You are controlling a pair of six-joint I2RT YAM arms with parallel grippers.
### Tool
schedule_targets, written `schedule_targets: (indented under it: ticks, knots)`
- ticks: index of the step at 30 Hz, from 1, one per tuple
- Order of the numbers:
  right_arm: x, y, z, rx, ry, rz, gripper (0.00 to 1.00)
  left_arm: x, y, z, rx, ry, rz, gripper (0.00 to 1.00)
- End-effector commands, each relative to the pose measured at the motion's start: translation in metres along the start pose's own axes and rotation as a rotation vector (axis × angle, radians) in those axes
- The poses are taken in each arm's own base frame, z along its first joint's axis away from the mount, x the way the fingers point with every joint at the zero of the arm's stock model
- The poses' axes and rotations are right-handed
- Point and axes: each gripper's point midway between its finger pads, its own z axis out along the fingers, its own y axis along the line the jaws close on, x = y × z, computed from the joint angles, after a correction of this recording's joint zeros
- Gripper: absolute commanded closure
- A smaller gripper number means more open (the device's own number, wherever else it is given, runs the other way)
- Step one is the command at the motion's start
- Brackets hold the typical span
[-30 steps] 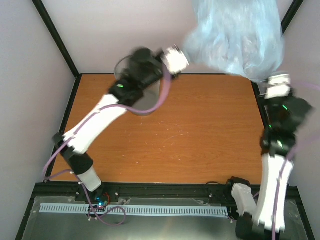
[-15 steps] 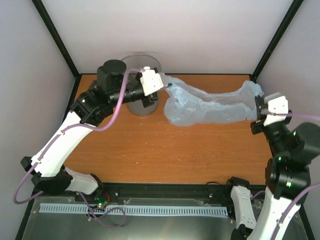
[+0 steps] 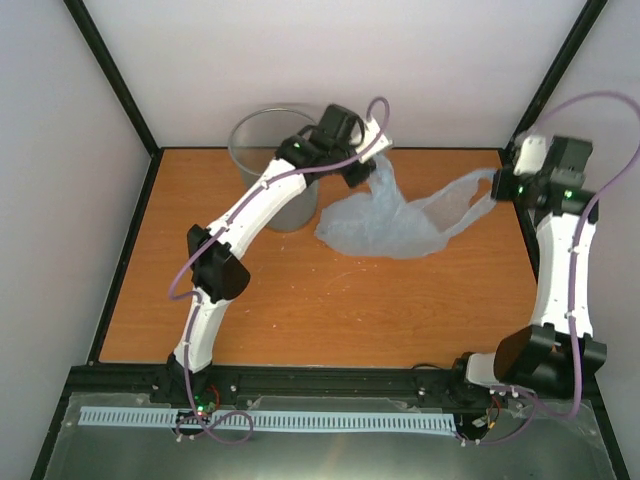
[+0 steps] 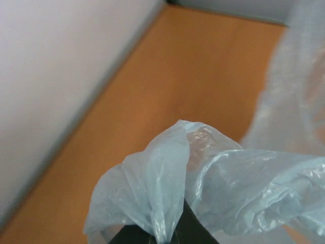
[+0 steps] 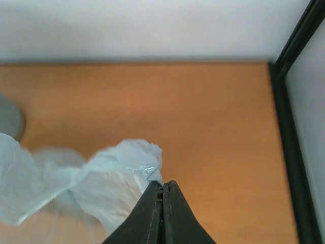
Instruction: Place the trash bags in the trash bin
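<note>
A pale blue translucent trash bag (image 3: pixel 385 225) sags onto the orange table between my two grippers. My left gripper (image 3: pixel 374 162) is shut on one bunched end of it, just right of the trash bin (image 3: pixel 258 160), a round grey translucent wastebasket at the back left. In the left wrist view the plastic (image 4: pixel 167 193) wells up from between the dark fingers (image 4: pixel 190 231). My right gripper (image 3: pixel 497 186) is shut on the bag's other end at the back right; there a tuft of film (image 5: pixel 129 168) sticks out beside the closed tips (image 5: pixel 163 184).
The table (image 3: pixel 300 300) is walled in by pale panels with black corner posts (image 3: pixel 110 80). The bin's grey side (image 5: pixel 9 119) shows at the left edge of the right wrist view. A black frame bar (image 5: pixel 289 142) runs along the table's right edge.
The bag, held high and spread a second ago, has come down and now droops onto the table. My left gripper moved down; my right gripper shifted toward the back corner.
</note>
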Motion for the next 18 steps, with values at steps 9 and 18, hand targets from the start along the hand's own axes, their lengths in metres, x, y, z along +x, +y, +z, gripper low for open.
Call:
schedule_targets:
  ticks: [9,18]
  knots:
    - [-0.241,0.102,-0.339,0.091,-1.115,-0.381,0.97,-0.255,0.019,-0.398,-0.95,-1.126,0.432,0.99]
    - [0.035,-0.007,-0.061,0.33,-0.248,-0.616,0.97,0.027,-0.032,-0.047,-0.297,-0.04,0.343,0.99]
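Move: The trash bag hangs stretched between both shut grippers: its middle is about 7 cm right, 3 cm back and 10 cm below the left hand, and some 20 cm left, 2 cm ahead and 12 cm below the right hand. The trash bin stands roughly 22 cm left and 8 cm ahead of the left hand, its middle about 12 cm lower. From the right hand the bin is some 49 cm left, 13 cm ahead and 14 cm down. The trash bag, still pinched at both ends, is flung up by the two arms together: a short reach forward, then a fast sweep up about 40 cm and back, with both wrists tipping the fingers up by nearly 70 degrees, away from the trash bin. Past the top both hands already drop again, the right one by about 12 cm, fingers staying shut. ##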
